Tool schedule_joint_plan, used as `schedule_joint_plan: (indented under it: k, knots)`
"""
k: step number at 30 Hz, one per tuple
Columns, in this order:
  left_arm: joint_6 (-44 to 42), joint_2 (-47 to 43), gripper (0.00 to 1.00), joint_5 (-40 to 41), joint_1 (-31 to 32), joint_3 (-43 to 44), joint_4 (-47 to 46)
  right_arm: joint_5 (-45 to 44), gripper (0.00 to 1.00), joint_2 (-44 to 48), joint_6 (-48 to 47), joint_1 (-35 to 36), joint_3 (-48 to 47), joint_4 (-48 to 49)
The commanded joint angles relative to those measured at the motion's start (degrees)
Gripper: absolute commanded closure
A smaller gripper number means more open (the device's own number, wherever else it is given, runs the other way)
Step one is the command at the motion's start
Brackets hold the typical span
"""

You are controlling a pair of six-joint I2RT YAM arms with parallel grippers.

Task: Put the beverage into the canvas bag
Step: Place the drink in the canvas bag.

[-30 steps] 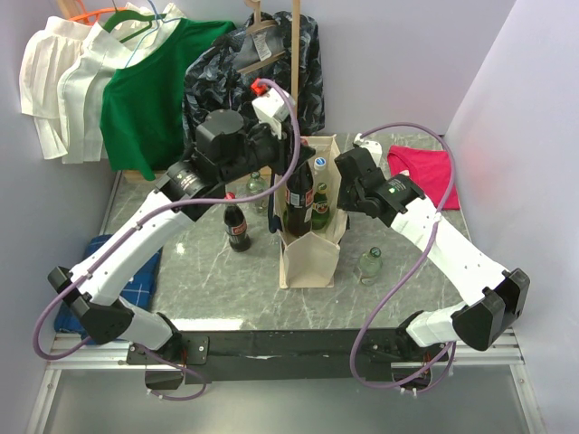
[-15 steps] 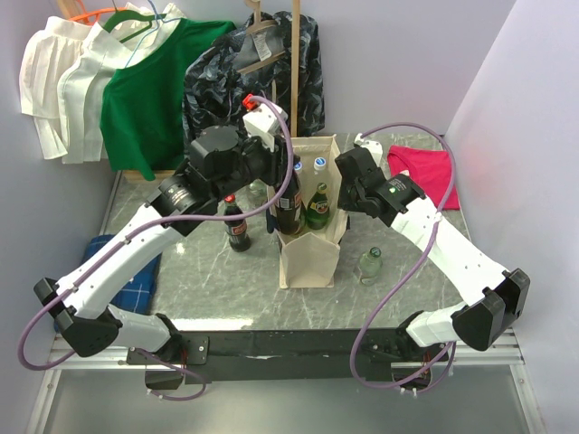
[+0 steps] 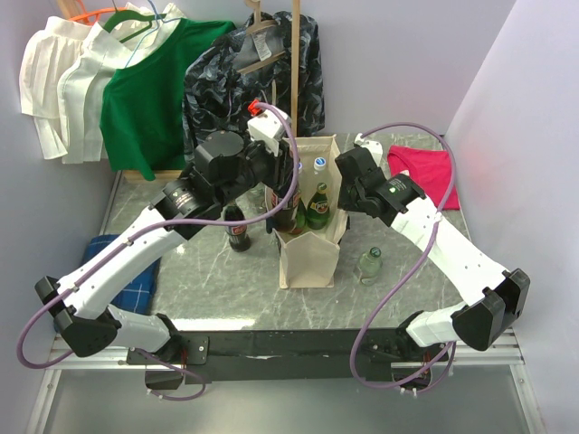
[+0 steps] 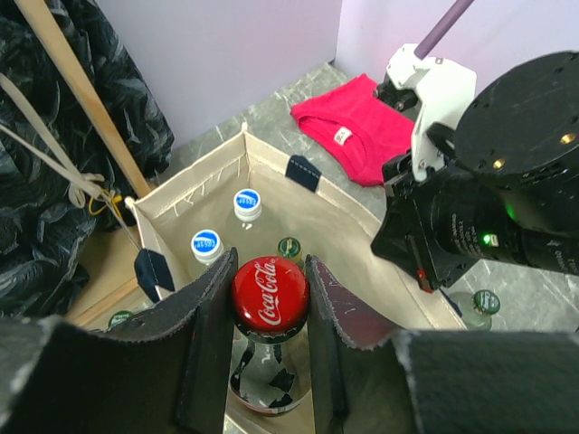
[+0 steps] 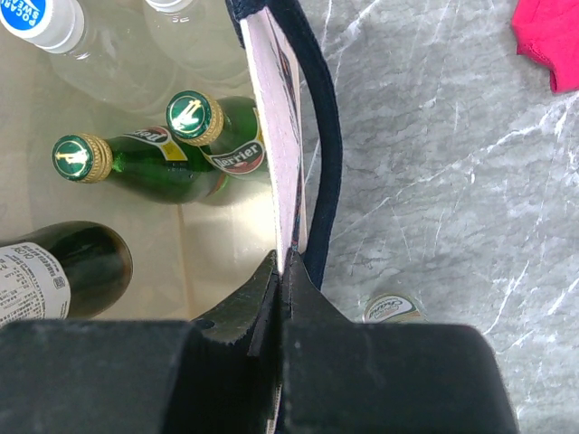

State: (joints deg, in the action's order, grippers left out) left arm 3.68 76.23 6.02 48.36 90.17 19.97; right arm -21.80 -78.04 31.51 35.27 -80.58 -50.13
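A Coca-Cola bottle (image 4: 270,297) with a red cap hangs upright in the mouth of the cream canvas bag (image 3: 308,258). It is near the bag's left wall, and my left gripper (image 4: 271,264) is shut on its cap. In the top view the left gripper (image 3: 279,192) is over the bag's left side. My right gripper (image 5: 282,262) is shut on the bag's right rim (image 5: 276,136), beside a navy handle. Inside the bag stand green Perrier bottles (image 5: 194,117) and blue-capped water bottles (image 4: 246,202).
On the table left of the bag are a second cola bottle (image 3: 237,228) and a clear bottle (image 3: 258,190); another small glass bottle (image 3: 369,264) stands right of it. A red shirt (image 3: 425,176) lies back right, a blue cloth (image 3: 136,280) at the left. Clothes hang behind (image 3: 149,99).
My left wrist has shifted a little left and down, carrying the cola bottle toward the bag's left side. The right arm has held still on the rim.
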Motion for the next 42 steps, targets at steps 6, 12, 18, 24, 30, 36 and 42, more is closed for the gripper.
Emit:
schedule_joint_plan:
  k: [6, 12, 18, 24, 30, 36, 42]
  knots:
    - [-0.3, -1.5, 0.99, -0.5, 0.3, 1.1, -19.5, -1.1, 1.00, 1.2, 0.0, 0.2, -2.4, -0.1]
    - [1.2, -1.5, 0.99, -0.6, 0.3, -1.1, -23.0, -0.7, 1.00, 1.2, 0.0, 0.2, -2.1, 0.2]
    - [3.5, -1.7, 0.99, -0.8, 0.3, -3.8, -25.7, -0.4, 1.00, 0.8, -0.2, 0.2, -2.6, 0.2]
    - [5.4, -2.4, 0.99, -0.4, 0.3, -7.5, -28.6, -0.6, 1.00, 0.7, -0.3, 0.3, -2.4, 0.2]
    - [5.5, -2.6, 0.99, 0.4, 0.3, -9.5, -29.9, -0.6, 1.00, 0.7, -0.5, 0.2, -2.2, 0.0]
    - [6.0, -2.1, 0.99, 0.4, 0.3, -10.6, -31.0, -0.4, 1.00, 0.7, -0.5, 0.2, -2.1, 0.2]
    - [6.3, -2.0, 0.99, 0.7, 0.3, -12.5, -32.4, -0.5, 1.00, 1.0, -0.7, 0.2, -2.0, 0.2]
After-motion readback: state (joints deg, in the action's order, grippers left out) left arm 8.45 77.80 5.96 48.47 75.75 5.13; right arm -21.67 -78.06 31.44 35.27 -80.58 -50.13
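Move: The Coke bottle already hangs from my left hand inside the canvas bag's mouth. The bag's middle is about 7 cm ahead of this hand, 6 cm right and some 28 cm below. The upright green bottle inside stands roughly 8 cm ahead and 8 cm right, the left clear bottle 14 cm ahead and 2 cm right; outside, the small Coke stands 14 cm left and 3 cm ahead. From my right hand the bag's middle lies 5 cm ahead, 9 cm left and 12 cm down. Keeping my grip just under the red cap, I lower the Coke bottle with my left hand about 7 cm into the near-left part of the bag, easing some 2.5 cm right as it sinks, until the descent stops. My right hand stays still, keeping its pinch on the bag's right rim. ##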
